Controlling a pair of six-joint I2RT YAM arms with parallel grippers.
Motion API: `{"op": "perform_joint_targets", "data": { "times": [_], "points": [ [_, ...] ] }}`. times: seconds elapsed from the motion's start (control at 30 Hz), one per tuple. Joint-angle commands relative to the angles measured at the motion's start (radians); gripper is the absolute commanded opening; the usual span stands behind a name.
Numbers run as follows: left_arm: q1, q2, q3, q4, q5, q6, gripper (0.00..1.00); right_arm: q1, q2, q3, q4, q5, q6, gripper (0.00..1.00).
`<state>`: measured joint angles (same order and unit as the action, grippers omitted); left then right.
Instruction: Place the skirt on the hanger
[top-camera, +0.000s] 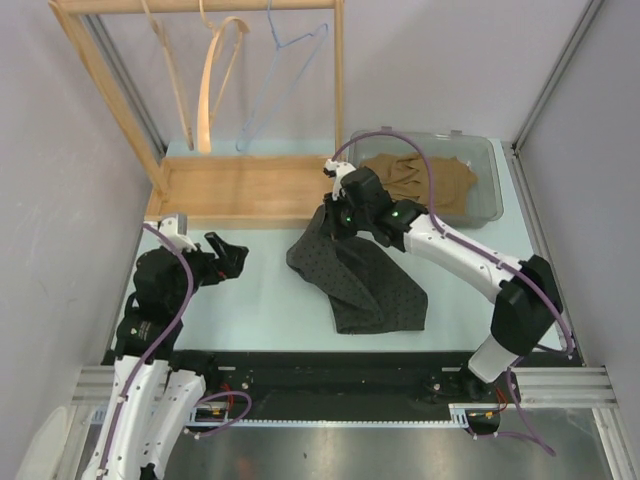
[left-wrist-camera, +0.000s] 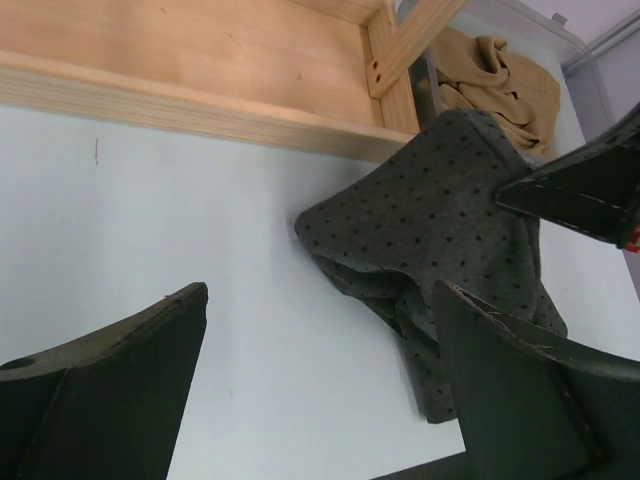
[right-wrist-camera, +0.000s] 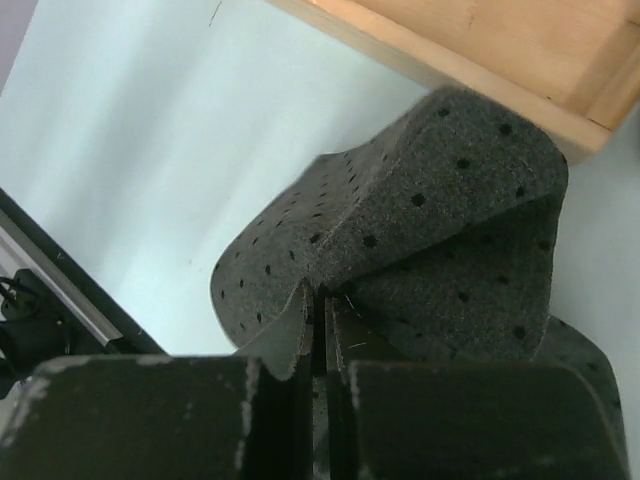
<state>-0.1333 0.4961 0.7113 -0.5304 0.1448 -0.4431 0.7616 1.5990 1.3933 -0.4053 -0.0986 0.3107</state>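
The skirt (top-camera: 365, 280) is dark grey with black dots. Its upper corner is lifted near the wooden rack base while the rest lies on the table. My right gripper (top-camera: 335, 217) is shut on that corner; in the right wrist view the cloth (right-wrist-camera: 430, 210) folds out from between the closed fingers (right-wrist-camera: 285, 400). My left gripper (top-camera: 232, 257) is open and empty, left of the skirt, which shows ahead of it in the left wrist view (left-wrist-camera: 440, 210). Hangers hang on the rack rail: a wooden one (top-camera: 215, 80) and a blue wire one (top-camera: 290, 70).
The wooden rack (top-camera: 240, 185) stands at the back left with a flat base board. A clear bin (top-camera: 487, 195) with tan cloth (top-camera: 420, 180) sits at the back right. Grey walls close both sides.
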Motion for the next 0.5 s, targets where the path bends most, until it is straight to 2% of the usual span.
{"op": "perform_joint_targets", "data": {
  "times": [0.0, 0.1, 0.17, 0.2, 0.27, 0.3, 0.4, 0.47],
  "points": [
    [-0.002, 0.015, 0.001, -0.002, 0.038, -0.06, 0.97, 0.005, 0.034, 0.074, 0.189, -0.039, 0.011, 0.27],
    [-0.002, 0.027, -0.003, -0.008, 0.056, -0.069, 0.97, 0.015, 0.05, 0.108, 0.151, -0.001, 0.005, 0.66],
    [-0.002, 0.035, -0.024, 0.0, 0.102, -0.072, 0.97, 0.016, 0.024, 0.105, 0.102, 0.051, 0.005, 0.73],
    [-0.002, 0.038, -0.035, 0.018, 0.13, -0.075, 0.97, 0.016, 0.012, 0.101, 0.08, 0.135, 0.005, 0.8],
    [-0.003, 0.036, -0.077, 0.052, 0.206, -0.077, 0.97, 0.012, -0.042, 0.081, -0.012, 0.229, 0.03, 0.84],
    [-0.003, 0.036, -0.096, 0.094, 0.289, -0.081, 0.97, 0.008, -0.065, 0.063, -0.074, 0.316, 0.042, 0.86],
    [-0.012, 0.007, -0.167, 0.165, 0.409, -0.109, 0.97, -0.019, -0.174, -0.026, -0.203, 0.434, 0.122, 0.86],
    [-0.04, -0.034, -0.211, 0.21, 0.429, -0.12, 0.97, -0.033, -0.271, -0.136, -0.253, 0.48, 0.198, 0.86]
  ]
}}
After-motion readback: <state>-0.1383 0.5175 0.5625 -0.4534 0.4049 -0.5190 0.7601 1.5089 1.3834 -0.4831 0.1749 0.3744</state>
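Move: The skirt hangs from the right hand's shut fingers, its lower part already on the table; its middle lies about 10 cm back, 4 cm to the right and 12 cm below. The rack base's near right corner is straight ahead by some 5 cm and 11 cm lower. The box's middle is roughly 17 cm ahead and 20 cm right. From the left hand the skirt's middle is about 31 cm right, level fore and aft, some 15 cm down. The skirt's held end is let go: the right fingers open wide as the hand eases about 2 cm forward and left, then swings back some 7 cm to the right, off the cloth and slightly higher, turning about 15 degrees clockwise. The left hand, still open and empty, sinks about 5 cm and goes as far right towards the skirt, turning clockwise and tipping down. ##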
